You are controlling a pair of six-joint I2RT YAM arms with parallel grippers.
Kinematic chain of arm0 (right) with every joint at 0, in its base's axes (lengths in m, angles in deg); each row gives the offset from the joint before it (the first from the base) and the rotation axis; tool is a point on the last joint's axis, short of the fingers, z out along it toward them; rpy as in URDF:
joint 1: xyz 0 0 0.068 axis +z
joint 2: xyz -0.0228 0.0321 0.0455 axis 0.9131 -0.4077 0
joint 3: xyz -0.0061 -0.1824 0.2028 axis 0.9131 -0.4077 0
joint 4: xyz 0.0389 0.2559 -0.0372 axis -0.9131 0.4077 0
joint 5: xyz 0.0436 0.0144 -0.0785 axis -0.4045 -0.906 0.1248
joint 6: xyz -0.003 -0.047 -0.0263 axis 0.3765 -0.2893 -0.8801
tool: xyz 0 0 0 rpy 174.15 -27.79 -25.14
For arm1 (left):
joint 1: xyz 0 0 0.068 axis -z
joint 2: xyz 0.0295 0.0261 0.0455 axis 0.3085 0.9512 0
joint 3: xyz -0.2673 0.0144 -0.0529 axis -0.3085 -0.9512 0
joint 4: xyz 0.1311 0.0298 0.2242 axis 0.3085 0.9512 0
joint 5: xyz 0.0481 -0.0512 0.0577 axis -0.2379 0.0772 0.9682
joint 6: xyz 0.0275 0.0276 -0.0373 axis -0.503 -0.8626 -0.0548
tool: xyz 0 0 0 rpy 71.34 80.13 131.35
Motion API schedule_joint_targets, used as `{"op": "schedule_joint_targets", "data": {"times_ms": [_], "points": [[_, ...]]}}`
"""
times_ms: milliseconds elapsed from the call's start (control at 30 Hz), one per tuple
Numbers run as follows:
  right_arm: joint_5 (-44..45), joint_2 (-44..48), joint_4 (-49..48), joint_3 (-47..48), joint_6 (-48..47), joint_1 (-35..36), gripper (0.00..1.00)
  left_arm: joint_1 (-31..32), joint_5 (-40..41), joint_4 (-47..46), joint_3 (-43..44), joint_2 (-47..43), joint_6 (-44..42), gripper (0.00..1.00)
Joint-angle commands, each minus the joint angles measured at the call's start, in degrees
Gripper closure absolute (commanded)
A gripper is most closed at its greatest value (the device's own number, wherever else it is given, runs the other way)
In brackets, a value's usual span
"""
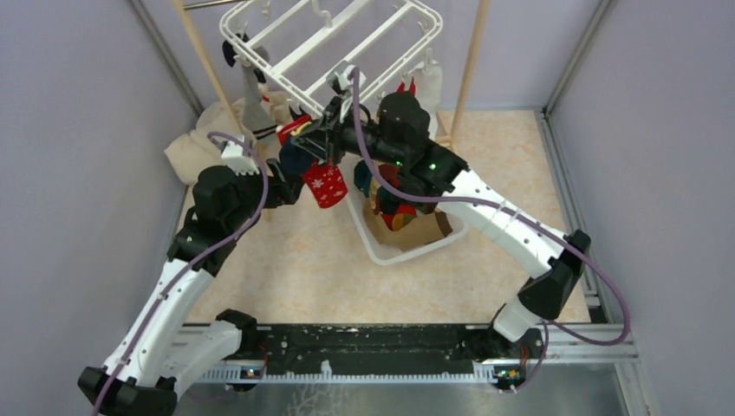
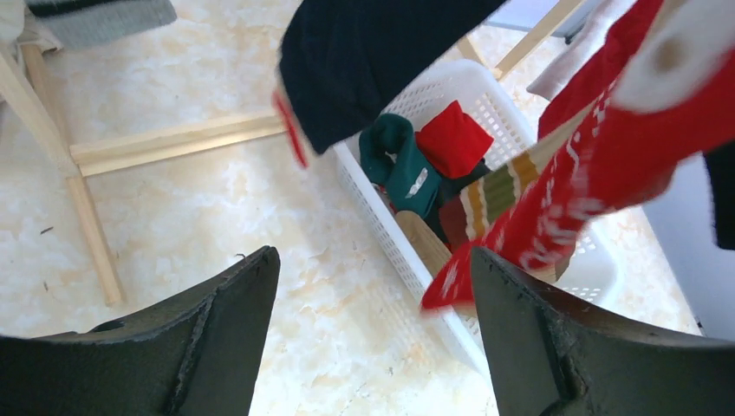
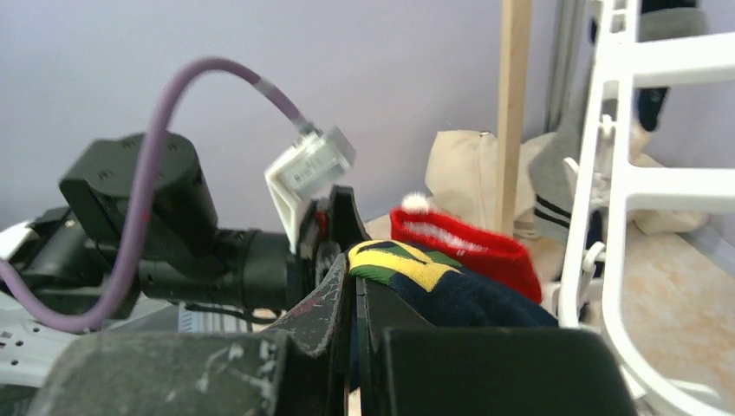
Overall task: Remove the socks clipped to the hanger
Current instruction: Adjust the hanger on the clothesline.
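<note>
The white hanger hangs at the back between the poles, and its bars stand to the right of my right gripper. A grey striped sock is clipped at its left side. My right gripper is shut on a navy sock with a yellow and green cuff, just under the hanger's front edge. My left gripper stands wide open with nothing between its fingers. A red sock with white pattern hangs blurred against its right finger, seen from above below both grippers.
A white slatted basket on the floor holds several loose socks, green and red among them. Wooden poles flank the hanger. A cream cloth bundle lies at the back left. Grey walls close both sides.
</note>
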Motion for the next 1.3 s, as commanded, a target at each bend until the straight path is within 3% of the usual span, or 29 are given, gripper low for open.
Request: {"op": "schedule_joint_targets", "data": {"times_ms": [0,233,333,367,433,533,633,867,1000,1267], "points": [[0.7,-3.7,1.4,9.6,-1.6,2.4,1.00,0.0,1.2,-0.9,-2.3,-1.5,-0.3,0.14],[2.9,-7.5,4.3,11.3,-1.2,3.3,1.00,0.0,10.5,1.9,-3.0,-4.9,0.6,0.12],[5.0,-6.3,4.3,8.0,-0.9,3.3,1.00,0.0,9.3,2.3,-2.9,-5.1,1.6,0.12],[5.4,-5.9,4.6,7.3,-0.8,3.3,0.94,0.0,8.1,2.3,-3.0,-4.9,2.0,0.12],[5.7,-5.3,6.8,7.1,-1.1,3.3,0.70,0.0,5.5,1.7,-3.6,-4.1,3.3,0.13],[7.1,-1.5,7.3,3.3,-0.8,3.3,0.50,0.0,3.8,0.6,-4.5,-3.8,4.3,0.14],[9.6,4.2,8.4,-1.4,-1.0,3.3,0.43,0.1,3.4,-0.1,-4.3,-3.8,4.6,0.14],[18.0,19.0,12.1,-12.7,-2.4,1.4,0.37,0.4,2.5,0.7,-2.1,-2.6,4.9,0.14],[20.4,25.3,12.1,-18.8,-0.2,-7.8,0.37,0.8,2.4,1.1,-1.1,-2.3,5.5,0.15],[5.3,22.6,-3.7,-29.1,5.4,-35.4,0.37,2.2,1.2,2.0,0.0,-2.0,5.8,0.15]]}}
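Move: The right hand's shut fingers still grip the navy sock with the yellow buckle; the hanger's near corner is about 6 cm ahead, 4 to the right and 3 higher. The red sock it will turn to face hangs roughly 11 cm ahead, 17 to its right and 7 below, with the white sock about 17 ahead, 22 right and 5 below. From the left hand that red sock lies some 9 cm ahead, 21 right and 8 above. Leftward about 3 cm more with the navy sock, the right hand then sinks some 8 cm as its fingers open and let go of it. It swings back about 28 cm to the right, rising a little, then going forward, fingers open, turning clockwise some 40 degrees to face the red and white socks. The open left hand shifts a little left and back while sinking slightly. ##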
